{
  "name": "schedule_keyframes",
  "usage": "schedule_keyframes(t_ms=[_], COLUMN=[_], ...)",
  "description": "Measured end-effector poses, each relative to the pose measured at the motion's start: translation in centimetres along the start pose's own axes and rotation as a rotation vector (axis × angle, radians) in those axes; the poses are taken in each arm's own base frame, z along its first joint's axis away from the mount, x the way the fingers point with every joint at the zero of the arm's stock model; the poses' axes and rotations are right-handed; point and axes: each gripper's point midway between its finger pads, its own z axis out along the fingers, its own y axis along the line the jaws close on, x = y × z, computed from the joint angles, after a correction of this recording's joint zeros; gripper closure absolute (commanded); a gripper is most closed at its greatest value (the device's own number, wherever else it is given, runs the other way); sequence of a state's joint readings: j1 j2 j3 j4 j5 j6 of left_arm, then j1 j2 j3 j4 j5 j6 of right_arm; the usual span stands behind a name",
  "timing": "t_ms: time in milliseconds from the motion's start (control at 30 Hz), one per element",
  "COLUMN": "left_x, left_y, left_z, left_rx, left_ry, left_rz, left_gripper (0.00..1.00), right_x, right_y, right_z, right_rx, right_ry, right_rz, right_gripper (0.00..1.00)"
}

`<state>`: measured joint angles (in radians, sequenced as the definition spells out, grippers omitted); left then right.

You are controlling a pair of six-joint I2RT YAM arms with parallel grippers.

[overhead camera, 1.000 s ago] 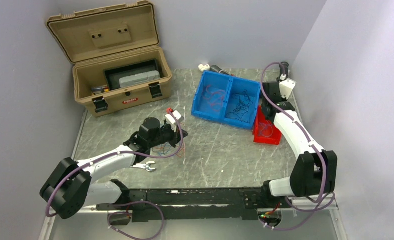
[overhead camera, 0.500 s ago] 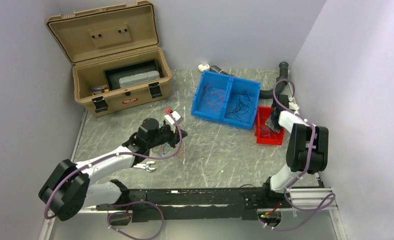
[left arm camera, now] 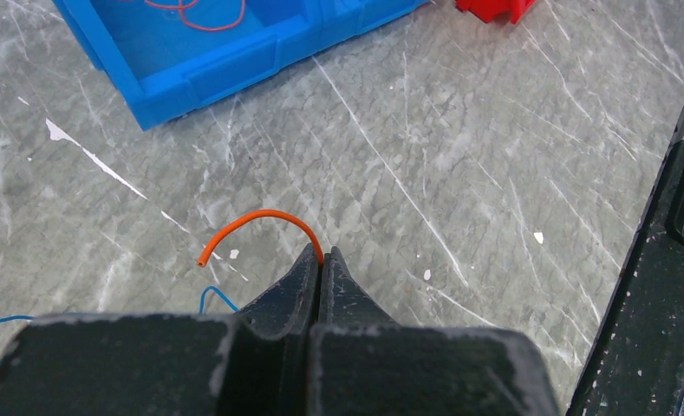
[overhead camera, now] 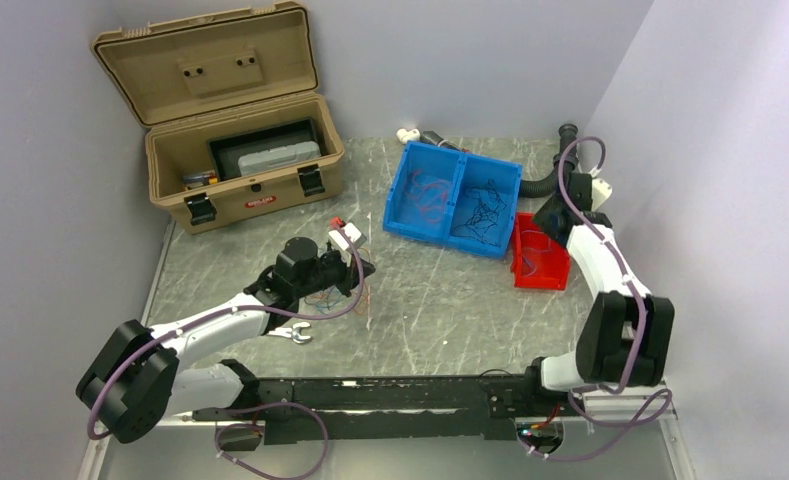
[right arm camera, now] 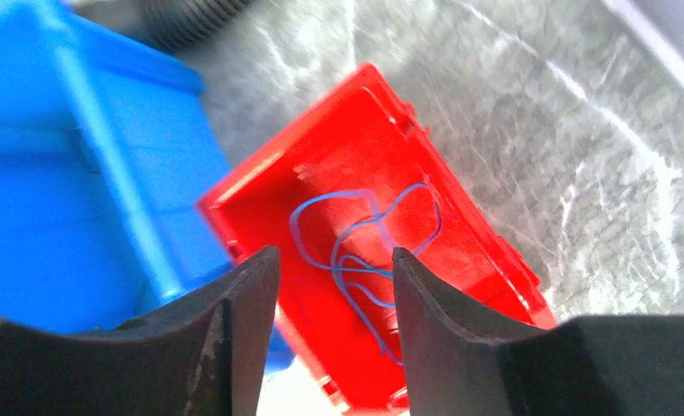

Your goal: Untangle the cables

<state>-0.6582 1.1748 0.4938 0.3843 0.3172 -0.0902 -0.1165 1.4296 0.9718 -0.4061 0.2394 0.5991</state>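
Observation:
My left gripper [left arm camera: 322, 256] is shut, pinching a thin orange cable [left arm camera: 251, 218] at its tips well above the table. A blue cable [left arm camera: 212, 295] lies beside the fingers. From above, the left gripper [overhead camera: 355, 265] sits over a small loose bundle of cables [overhead camera: 320, 295]. My right gripper [right arm camera: 334, 253] is open over the red bin [right arm camera: 468, 260], where blue cables [right arm camera: 355, 247] lie; nothing is between its fingers. The top view puts the right gripper [overhead camera: 548, 222] at the far end of that red bin [overhead camera: 538, 283].
A blue two-part bin [overhead camera: 440, 235] holds red cables [overhead camera: 428, 190] on its left and black cables [overhead camera: 485, 210] on its right. An open tan case [overhead camera: 240, 150] stands far left. A black corrugated hose [overhead camera: 545, 185] is by the right wall. A small metal tool [overhead camera: 292, 333] lies near the left arm.
The right arm dipped toward the red bin, then rose back over its far end, and its jaws went from shut to open. The left arm has barely moved.

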Motion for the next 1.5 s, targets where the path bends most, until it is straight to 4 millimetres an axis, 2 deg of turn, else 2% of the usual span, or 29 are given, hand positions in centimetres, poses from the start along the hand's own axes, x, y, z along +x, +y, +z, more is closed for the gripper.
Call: schedule_keyframes(t_ms=[133,233,333,433,500,567,633,767,833,1000,1100,1200,1300,1433,1467,1500], left_x=[0.0,0.0,0.0,-0.6,-1.1,-1.8,-2.5,-4.7,-5.9,-10.8,-15.1,-18.3,-19.4,-19.1,-18.9,-18.7], left_y=[0.0,0.0,0.0,-0.2,-0.4,-0.6,-0.9,-1.6,-2.0,-3.7,-5.4,-6.7,-7.8,-9.1,-9.2,-9.3], left_z=[0.0,0.0,-0.1,-0.3,-0.5,-0.7,-0.7,-1.0,-1.3,-2.2,-3.1,-4.0,-4.4,-4.2,-4.1,-4.0], left_rx=[0.0,0.0,0.0,0.002,0.006,0.012,0.021,0.042,0.052,0.115,0.178,0.232,0.277,0.328,0.336,0.341], left_ry=[-0.001,0.0,0.0,-0.015,-0.03,-0.036,-0.042,-0.07,-0.084,-0.123,-0.169,-0.211,-0.21,-0.18,-0.168,-0.158], left_rz=[0.0,0.0,0.0,0.001,0.001,-0.01,-0.024,-0.046,-0.054,-0.087,-0.103,-0.107,-0.129,-0.169,-0.178,-0.188], left_gripper=[1.0,1.0,1.0,1.0,1.0,1.0,1.0,1.0,1.0,1.0,1.0,1.0,1.0,1.0,1.0,1.0], right_x=[-3.0,-3.6,-3.2,-0.9,1.6,5.1,8.9,15.1,17.4,23.4,25.0,24.9,24.4,24.1,24.0,23.9], right_y=[1.7,2.1,2.9,6.4,9.7,13.0,14.7,16.3,16.7,17.3,17.1,17.7,18.7,20.2,20.5,20.8], right_z=[-3.5,-5.3,-6.3,-8.3,-10.0,-12.2,-13.9,-16.3,-17.5,-22.6,-25.2,-26.6,-27.4,-27.7,-27.7,-27.8], right_rx=[-0.05,-0.072,-0.104,-0.25,-0.406,-0.605,-0.767,-1.012,-1.099,-1.346,-1.462,-1.517,-1.539,-1.539,-1.536,-1.537], right_ry=[-0.107,-0.131,-0.127,-0.085,-0.049,-0.005,0.054,0.152,0.174,0.142,0.085,0.01,-0.052,-0.108,-0.119,-0.129], right_rz=[-0.021,-0.042,-0.09,-0.2,-0.283,-0.365,-0.435,-0.538,-0.589,-0.747,-0.779,-0.771,-0.764,-0.765,-0.763,-0.763], right_gripper=[0.36,0.33,0.26,0.25,0.26,0.28,0.28,0.23,0.21,0.16,0.13,0.12,0.12,0.14,0.19,0.28])
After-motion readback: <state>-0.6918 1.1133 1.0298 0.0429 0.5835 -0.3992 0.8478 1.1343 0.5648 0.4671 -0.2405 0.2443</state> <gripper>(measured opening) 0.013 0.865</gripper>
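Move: The right hand, just over the red bin with the bin's middle some 3 cm to its left and 8 cm below, goes for the orange cable pinched in the left gripper, about 40 cm to its left, 11 cm back and 3 cm higher. The blue bin lies 23 cm left and 9 cm ahead of the right hand. From the left hand, the tangle is roughly 8 cm left, 3 cm ahead and 13 cm below, the wrench 21 cm left and 4 cm back. The right hand climbs clear of the red bin, then sweeps some 38 cm left and 15 cm back past the near side of the blue bin, rising again at the end, its half-open fingers spreading wide and turning roughly 90 degrees counter-clockwise to level out towards the strand under the left gripper. After a short wait the left hand, still pinching the orange cable, lifts it about 20 cm, easing slightly back and to the right as its fingers level out. ##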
